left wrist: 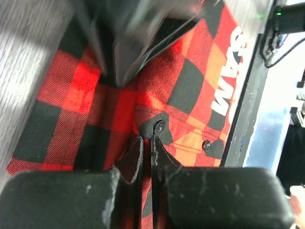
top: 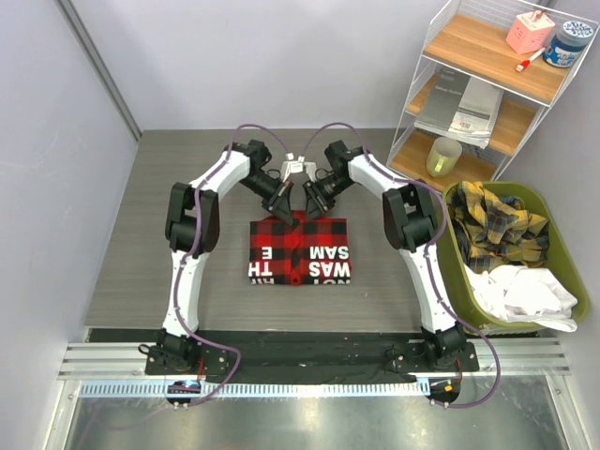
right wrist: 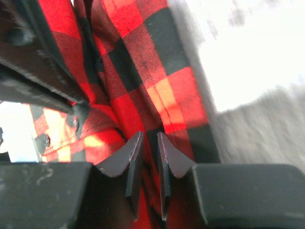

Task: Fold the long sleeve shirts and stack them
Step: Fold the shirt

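A red-and-black check long sleeve shirt lies folded in a rectangle on the grey table, its white lettering facing up. Both arms reach down to its far edge, close together. My left gripper is shut, with a thin layer of the check cloth pinched between its fingertips beside a dark button. My right gripper sits just right of it. Its jaws stand nearly together with a fold of the same shirt running between them.
A green basket at the right holds a yellow-and-black plaid shirt and a white garment. A white wire shelf with papers, a cup and small items stands at the back right. Walls close in the left and back.
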Tool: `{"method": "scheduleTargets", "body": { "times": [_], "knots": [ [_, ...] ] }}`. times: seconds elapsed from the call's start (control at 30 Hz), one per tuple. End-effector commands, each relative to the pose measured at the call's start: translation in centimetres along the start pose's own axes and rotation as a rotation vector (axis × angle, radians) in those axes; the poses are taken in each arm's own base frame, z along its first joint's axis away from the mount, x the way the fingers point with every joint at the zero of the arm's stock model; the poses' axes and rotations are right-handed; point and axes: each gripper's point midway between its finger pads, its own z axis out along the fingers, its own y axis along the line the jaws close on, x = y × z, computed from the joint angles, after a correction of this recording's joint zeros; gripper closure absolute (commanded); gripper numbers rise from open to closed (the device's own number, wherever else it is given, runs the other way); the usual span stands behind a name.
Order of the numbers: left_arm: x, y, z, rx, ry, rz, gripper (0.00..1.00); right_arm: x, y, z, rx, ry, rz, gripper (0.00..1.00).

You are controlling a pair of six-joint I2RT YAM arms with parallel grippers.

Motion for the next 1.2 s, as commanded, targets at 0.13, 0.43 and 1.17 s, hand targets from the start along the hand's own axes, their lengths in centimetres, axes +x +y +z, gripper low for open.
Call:
{"method": "scheduleTargets", "body": {
  "times": [0.13,0.43,1.17],
  "knots": [
    [0.4,2.7,0.8,-0.067,0.041,-0.025,1.00,-6.1,0.3,-4.0,0.076,-0.141,-0.163,0.73],
    [3.3,1.9,2.6,-0.046,0.135,-0.053,1.00,-5.7,-1.3,-2.4,0.057,-0.154,-0.059,0.73],
    [4.6,-7.1,2.6,0.060,0.095,-0.006,1.00,0.4,5.3,-1.1,-0.170,-0.040,0.070,0.77]
  ]
}}
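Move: The left hand pinches the folded shirt near its far edge; the shirt's middle lies about 7 cm back and 1 cm right of it, 5 cm lower. The bare table strip it is taken to is some 22 cm straight back and 6 cm below, with the table's front edge about 28 cm back. From the right hand, the shirt's middle is roughly 9 cm back, 3 cm left and 2 cm below. Still pinching the shirt, the left hand dips and drags it back 10 cm; the right goes forward, then back. ##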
